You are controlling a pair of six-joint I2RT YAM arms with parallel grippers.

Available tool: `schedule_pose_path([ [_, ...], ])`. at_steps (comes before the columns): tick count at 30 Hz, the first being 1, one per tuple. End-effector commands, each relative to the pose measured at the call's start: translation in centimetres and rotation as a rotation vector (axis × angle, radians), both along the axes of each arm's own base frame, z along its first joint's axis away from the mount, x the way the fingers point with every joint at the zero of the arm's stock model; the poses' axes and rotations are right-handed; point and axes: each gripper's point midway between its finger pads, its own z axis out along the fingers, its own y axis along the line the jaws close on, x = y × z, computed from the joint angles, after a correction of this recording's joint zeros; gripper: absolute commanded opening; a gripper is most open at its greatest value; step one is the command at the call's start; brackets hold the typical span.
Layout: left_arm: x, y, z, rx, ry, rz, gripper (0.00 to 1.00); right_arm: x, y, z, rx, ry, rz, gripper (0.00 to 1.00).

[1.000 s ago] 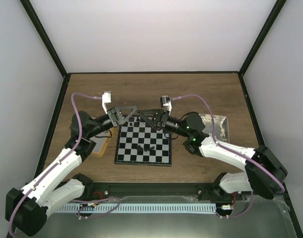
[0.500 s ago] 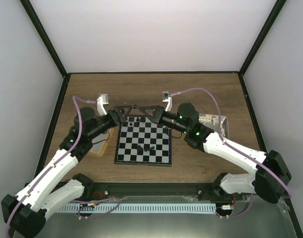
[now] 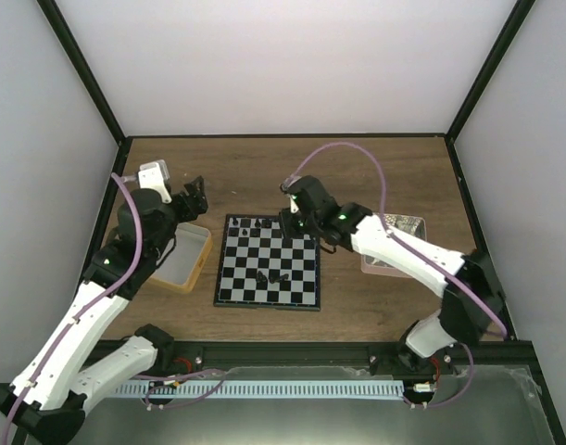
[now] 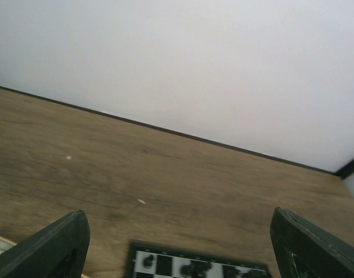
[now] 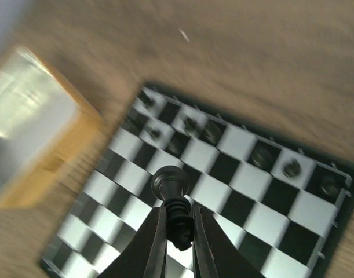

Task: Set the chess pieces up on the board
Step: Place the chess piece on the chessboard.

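The board (image 3: pixel 269 264) lies mid-table, with several black chess pieces (image 3: pixel 255 222) along its far row and a few (image 3: pixel 271 276) near its middle. My right gripper (image 3: pixel 290 222) hovers over the board's far side. In the right wrist view the right gripper (image 5: pixel 178 219) is shut on a black chess piece (image 5: pixel 170 186), base pointing away, above the board (image 5: pixel 252 191). My left gripper (image 3: pixel 192 197) hangs over the table left of the board, beyond the yellow tray. Its fingers (image 4: pixel 55 249) stand wide open and empty, with the board's far edge (image 4: pixel 165 266) low in that view.
A yellow-rimmed tray (image 3: pixel 181 258) sits just left of the board and shows in the right wrist view as the yellow tray (image 5: pixel 43 145). A pinkish tray (image 3: pixel 398 243) lies to the right, partly under the right arm. Black frame posts border the table.
Both grippers met over the board's far edge. The left one has since opened and swung back to the left. The right one has moved lower, closed tighter on the piece.
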Motion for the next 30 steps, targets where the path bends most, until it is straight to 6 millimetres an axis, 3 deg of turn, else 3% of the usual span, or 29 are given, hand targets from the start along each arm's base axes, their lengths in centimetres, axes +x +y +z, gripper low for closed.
schedule_pose_path([
  [1, 0.4, 2.3, -1.1, 0.187, 0.021, 0.091, 0.87, -0.2, -3.0, -4.8, -0.338, 0.071, 0.051, 0.06],
  [7, 0.7, 2.4, -3.4, 0.221, 0.050, 0.096, 0.88, -0.1, -3.7, -9.2, -0.541, 0.194, 0.090, 0.06],
  [13, 1.0, 2.0, -5.3, 0.207, 0.103, 0.066, 0.88, -0.4, -3.9, -10.9, -0.627, 0.256, 0.125, 0.09],
  [18, 1.1, 2.2, -5.5, 0.189, 0.108, 0.059, 0.88, -0.8, -3.7, -13.2, -0.667, 0.316, 0.145, 0.09],
  [24, 1.1, 1.9, -5.7, 0.174, 0.107, 0.030, 0.88, -0.6, -2.5, -14.1, -0.645, 0.323, 0.180, 0.11],
  [30, 1.1, 1.9, -5.6, 0.168, 0.105, 0.024, 0.88, 0.1, -2.0, -13.3, -0.603, 0.300, 0.136, 0.37],
])
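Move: The right gripper holds a black chess piece. Its square, dark, fourth row from the far edge and second from the right edge, lies some 17 cm below, 1 cm back and 3 cm right of it. On the far row, the corner piece is about 8 cm ahead and 6 cm right, its neighbour 8 cm ahead and 3 cm right; a fallen piece lies 8 cm back, 1 cm left. From the left gripper that square is about 22 cm right, level, 30 cm below. Lower the right gripper about 15 cm to the board with the chess piece still pinched, easing some 3 cm to the right and tipping the fingers roughly 40 degrees towards straight down. Slow down at the bottom, then part the fingers a little to let go of the piece. Meanwhile sink the empty, open left gripper about 6 cm. ##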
